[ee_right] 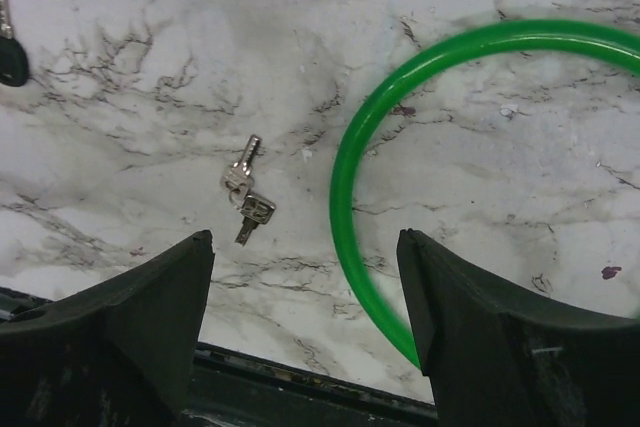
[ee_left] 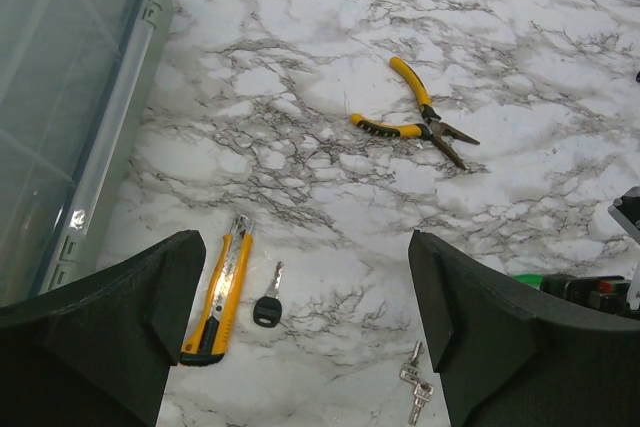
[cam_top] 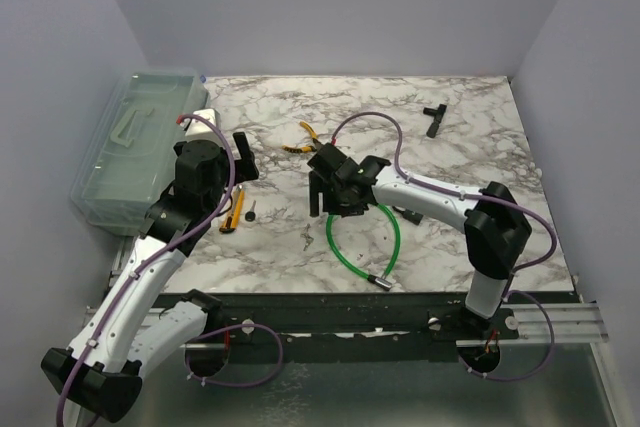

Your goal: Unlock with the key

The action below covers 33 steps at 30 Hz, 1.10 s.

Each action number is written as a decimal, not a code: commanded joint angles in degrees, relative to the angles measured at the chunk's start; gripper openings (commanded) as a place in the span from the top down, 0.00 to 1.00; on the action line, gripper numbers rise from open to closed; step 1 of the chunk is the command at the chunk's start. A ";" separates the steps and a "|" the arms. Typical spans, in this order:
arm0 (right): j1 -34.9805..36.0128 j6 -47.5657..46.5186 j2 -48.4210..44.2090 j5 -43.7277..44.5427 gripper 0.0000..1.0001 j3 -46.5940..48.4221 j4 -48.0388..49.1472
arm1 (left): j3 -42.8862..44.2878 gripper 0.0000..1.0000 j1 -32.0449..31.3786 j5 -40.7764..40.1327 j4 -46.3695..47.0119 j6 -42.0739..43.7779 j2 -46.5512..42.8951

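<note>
The key [ee_right: 245,192] is one of two small silvery keys on a ring, lying flat on the marble just left of a green cable loop [ee_right: 345,162]. My right gripper [ee_right: 305,242] hovers open above them, the keys a little ahead of its left finger and nothing between its jaws. The left wrist view shows the same keys [ee_left: 415,387] near my right finger [ee_left: 470,327]. My left gripper [ee_left: 305,247] is open and empty above the table. From above, the right gripper [cam_top: 330,202] is over the green loop [cam_top: 362,247]. The lock body shows at the front end of the loop.
A black-headed key [ee_left: 267,302] and a yellow utility knife [ee_left: 220,292] lie left of the silvery keys. Yellow-handled pliers [ee_left: 415,127] lie farther back. A clear plastic box [cam_top: 130,147] stands at the left edge, and a black T-shaped piece [cam_top: 433,117] lies at the back right.
</note>
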 commanded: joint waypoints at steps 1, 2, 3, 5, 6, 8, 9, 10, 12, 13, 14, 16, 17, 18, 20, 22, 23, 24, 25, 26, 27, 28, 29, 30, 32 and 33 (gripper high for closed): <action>0.37 2.68 1.19 3.07 0.22 -0.02 -4.96 | 0.12 0.10 0.28 -1.30 -0.04 -0.37 -0.76; 0.47 2.99 1.07 3.09 0.23 -1.00 -4.85 | 0.14 0.10 0.27 -1.04 -0.06 -0.38 -0.74; 0.48 3.08 1.02 3.01 0.26 -1.97 -4.49 | 0.19 0.10 0.22 -0.83 -0.07 -0.42 -0.78; 0.48 2.83 1.20 1.87 0.32 -3.79 -2.81 | 0.23 0.10 0.28 -0.69 -0.07 -0.38 -0.89; 0.48 2.60 1.57 0.99 0.36 -4.40 -1.98 | 0.17 0.10 0.22 -0.69 -0.04 -0.42 -0.97; 0.48 2.57 2.98 -0.31 0.40 -4.93 -0.85 | 0.14 0.10 0.28 -0.69 -0.04 -0.38 -1.02; 0.60 2.61 3.88 -0.60 0.40 -4.98 -0.55 | 0.10 0.10 0.28 -0.69 -0.05 -0.38 -1.06; 0.72 2.72 4.52 -0.68 0.41 -4.99 -0.30 | 0.12 0.10 0.28 -0.69 -0.06 -0.38 -0.95; 0.91 2.66 5.84 -0.86 0.41 -4.99 0.18 | 0.13 0.10 0.28 -0.73 -0.10 -0.31 -0.77; 0.99 2.53 6.41 -0.95 0.42 -4.99 0.51 | 0.14 0.10 0.28 -0.77 -0.11 -0.30 -0.72; 1.01 2.35 6.89 -1.18 0.43 -4.99 0.75 | 0.14 0.10 0.24 -0.71 -0.09 -0.29 -0.67; 1.09 2.02 7.86 -1.50 0.46 -4.85 1.09 | 0.14 0.10 0.28 -0.69 -0.05 -0.21 -0.63; 1.18 1.94 8.38 -1.64 0.47 -4.68 1.10 | 0.14 0.10 0.24 -0.69 -0.11 -0.20 -0.69; 1.31 1.87 8.88 -1.66 0.47 -4.52 0.99 | 0.14 0.10 0.27 -0.69 -0.08 -0.24 -0.71; 1.59 1.78 9.87 -1.25 0.47 -4.10 0.77 | 0.14 0.10 0.26 -0.69 -0.04 -0.22 -0.79; 1.87 1.72 10.94 -0.99 0.50 -3.42 0.42 | 0.14 0.10 0.28 -0.84 -0.05 -0.13 -0.88; 1.95 1.64 11.61 -0.73 0.52 -2.88 0.01 | 0.14 0.10 0.28 -0.82 -0.04 -0.18 -0.89; 2.05 1.45 12.28 -0.61 0.56 -2.29 -0.38 | 0.14 0.10 0.22 -0.78 -0.08 -0.17 -0.82; 2.14 1.34 12.86 -0.42 0.58 -1.74 -0.75 | 0.14 0.10 0.23 -0.63 -0.11 -0.20 -0.76; 2.15 1.33 13.45 -0.21 0.59 -1.26 -1.09 | 0.22 0.10 0.28 -0.48 -0.06 -0.24 -0.72; 2.15 1.07 14.00 -0.08 0.64 -0.91 -1.25 | 0.23 0.10 0.27 -0.35 -0.09 -0.21 -0.72; 2.19 0.82 14.43 0.03 0.66 -0.60 -1.33 | 0.23 0.10 0.28 -0.26 -0.09 -0.27 -0.72; 2.16 0.71 14.77 0.32 0.67 -0.38 -1.29 | 0.23 0.10 0.26 -0.25 -0.09 -0.21 -0.79; 2.15 0.51 15.04 0.55 0.69 -0.20 -1.15 | 0.19 0.10 0.28 -0.29 -0.06 -0.25 -0.87; 2.15 0.23 15.46 1.44 0.77 0.59 -0.97 | 0.14 0.10 0.23 -0.42 -0.12 -0.15 -0.97; 2.15 -0.12 15.66 1.93 0.82 0.99 -0.82 | 0.14 0.10 0.27 -0.50 -0.07 -0.17 -0.98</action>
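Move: The left side of the green cable loop lies right under the right hand, about 8 cm below and some 2 cm back. Just to the left are the small keys, 4 cm left and 3 cm back; the black-headed key is about 17 cm left, 3 cm ahead. The loop's lock cylinder lies roughly 14 cm back and 11 cm right. From the idle left hand, that cable side is about 19 cm right, 5 cm back and 25 cm down. Lower the right gripper about 8 cm onto the left side of the green loop, easing back some 2 cm and tipping the fingers roughly 10 degrees nearer to straight down. Swing slightly right and then back left on the way. Keep closing the partly open fingers throughout, and once down bring them together on either side of the cable, beside the small keys. ##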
